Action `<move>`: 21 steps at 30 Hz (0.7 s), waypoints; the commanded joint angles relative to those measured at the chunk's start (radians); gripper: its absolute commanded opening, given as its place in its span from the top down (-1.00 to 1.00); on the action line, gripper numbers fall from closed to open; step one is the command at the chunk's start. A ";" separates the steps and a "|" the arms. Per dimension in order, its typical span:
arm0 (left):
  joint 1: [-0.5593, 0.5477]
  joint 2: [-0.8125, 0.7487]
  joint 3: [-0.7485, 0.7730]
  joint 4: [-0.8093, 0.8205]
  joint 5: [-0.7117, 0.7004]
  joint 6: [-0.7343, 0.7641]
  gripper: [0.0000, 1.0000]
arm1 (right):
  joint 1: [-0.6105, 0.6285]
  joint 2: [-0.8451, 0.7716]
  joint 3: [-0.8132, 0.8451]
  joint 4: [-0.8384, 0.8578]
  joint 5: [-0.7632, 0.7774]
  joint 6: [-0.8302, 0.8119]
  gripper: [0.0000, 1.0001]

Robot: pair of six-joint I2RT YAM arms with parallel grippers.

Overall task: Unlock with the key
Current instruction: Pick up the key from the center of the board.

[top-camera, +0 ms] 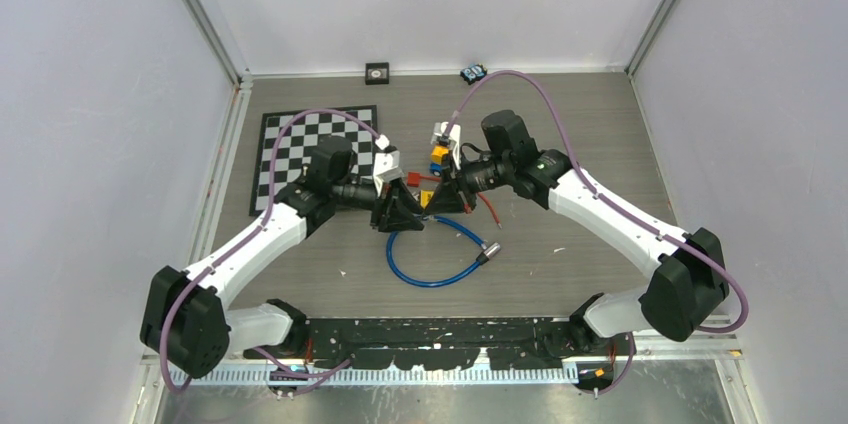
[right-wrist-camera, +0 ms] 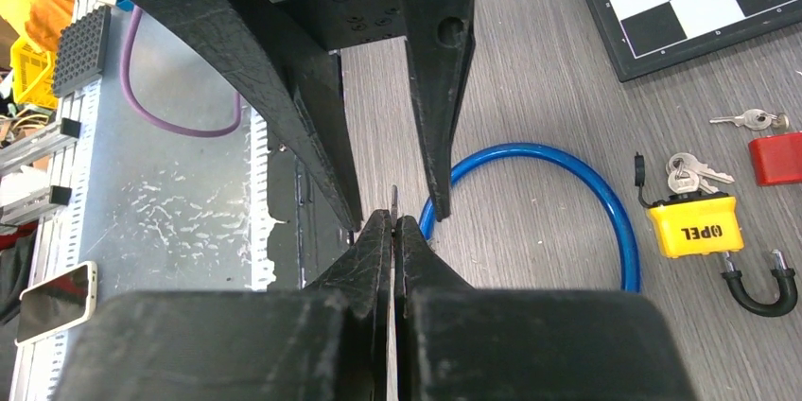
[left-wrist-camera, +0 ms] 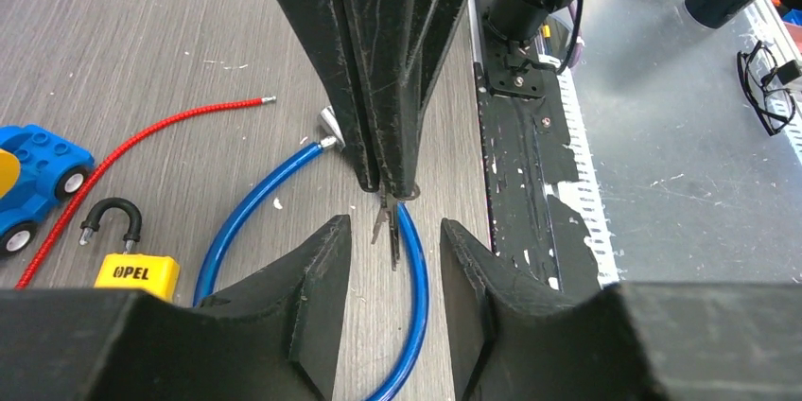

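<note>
My right gripper (top-camera: 432, 206) is shut on a small bunch of keys (left-wrist-camera: 388, 226) and holds it above the table; in the right wrist view only a thin key tip (right-wrist-camera: 393, 198) shows beyond the pressed fingertips. My left gripper (left-wrist-camera: 394, 228) is open, its fingers (right-wrist-camera: 430, 89) on either side of the hanging keys without touching them. A yellow OPEL padlock (left-wrist-camera: 137, 273) with a black shackle lies beyond a blue cable lock loop (left-wrist-camera: 416, 297). In the right wrist view the padlock (right-wrist-camera: 695, 226) has other keys at its top.
A red padlock (right-wrist-camera: 775, 157) with a key lies beyond the yellow one. A blue toy car (left-wrist-camera: 33, 174) and a red cord (left-wrist-camera: 161, 127) are close by. A chessboard (top-camera: 310, 149) lies at the back left. The black mounting rail (top-camera: 450, 334) runs along the near edge.
</note>
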 commanded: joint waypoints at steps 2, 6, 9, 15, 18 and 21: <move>0.003 0.030 0.026 0.076 0.000 -0.036 0.21 | -0.005 -0.032 0.002 0.064 -0.034 0.032 0.99; 0.003 0.039 0.028 0.074 0.002 -0.039 0.45 | -0.009 -0.041 -0.004 0.068 -0.034 0.034 0.99; 0.003 0.031 0.019 0.072 -0.001 -0.031 0.64 | -0.010 -0.044 -0.012 0.074 -0.034 0.036 0.99; 0.003 0.020 0.028 0.034 -0.027 -0.023 1.00 | -0.017 -0.052 -0.029 0.082 -0.024 0.030 0.81; -0.006 0.011 0.086 -0.144 -0.100 0.077 1.00 | -0.026 -0.070 -0.025 0.049 0.009 -0.006 0.33; -0.026 0.013 0.148 -0.309 -0.163 0.171 1.00 | -0.026 -0.083 0.006 -0.017 0.037 -0.059 -0.02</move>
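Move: The keys hang from the shut tips of the right hand, roughly 2 cm to its left and 1 cm below; from the open left hand they lie about 1 cm to the right, 1 cm ahead and 1 cm lower, between its fingers. From the left hand, the yellow padlock lies some 10 cm ahead, 1 cm right and 17 cm below, the red lock about 14 cm ahead, 2 cm left, and the blue cable loop's middle 1 cm back, 2 cm right, both at table height. The left hand, its fingers already astride the hanging keys, eases down and a little forward by about 1 cm, closes fully to pinch the keys near their free end, then sinks slightly more with the grip kept, about 1.5 cm of travel in all. The right hand holds the keys almost still until the left has shut, then opens its fingers to nearly half and lets go, drifting barely half a centimetre. ##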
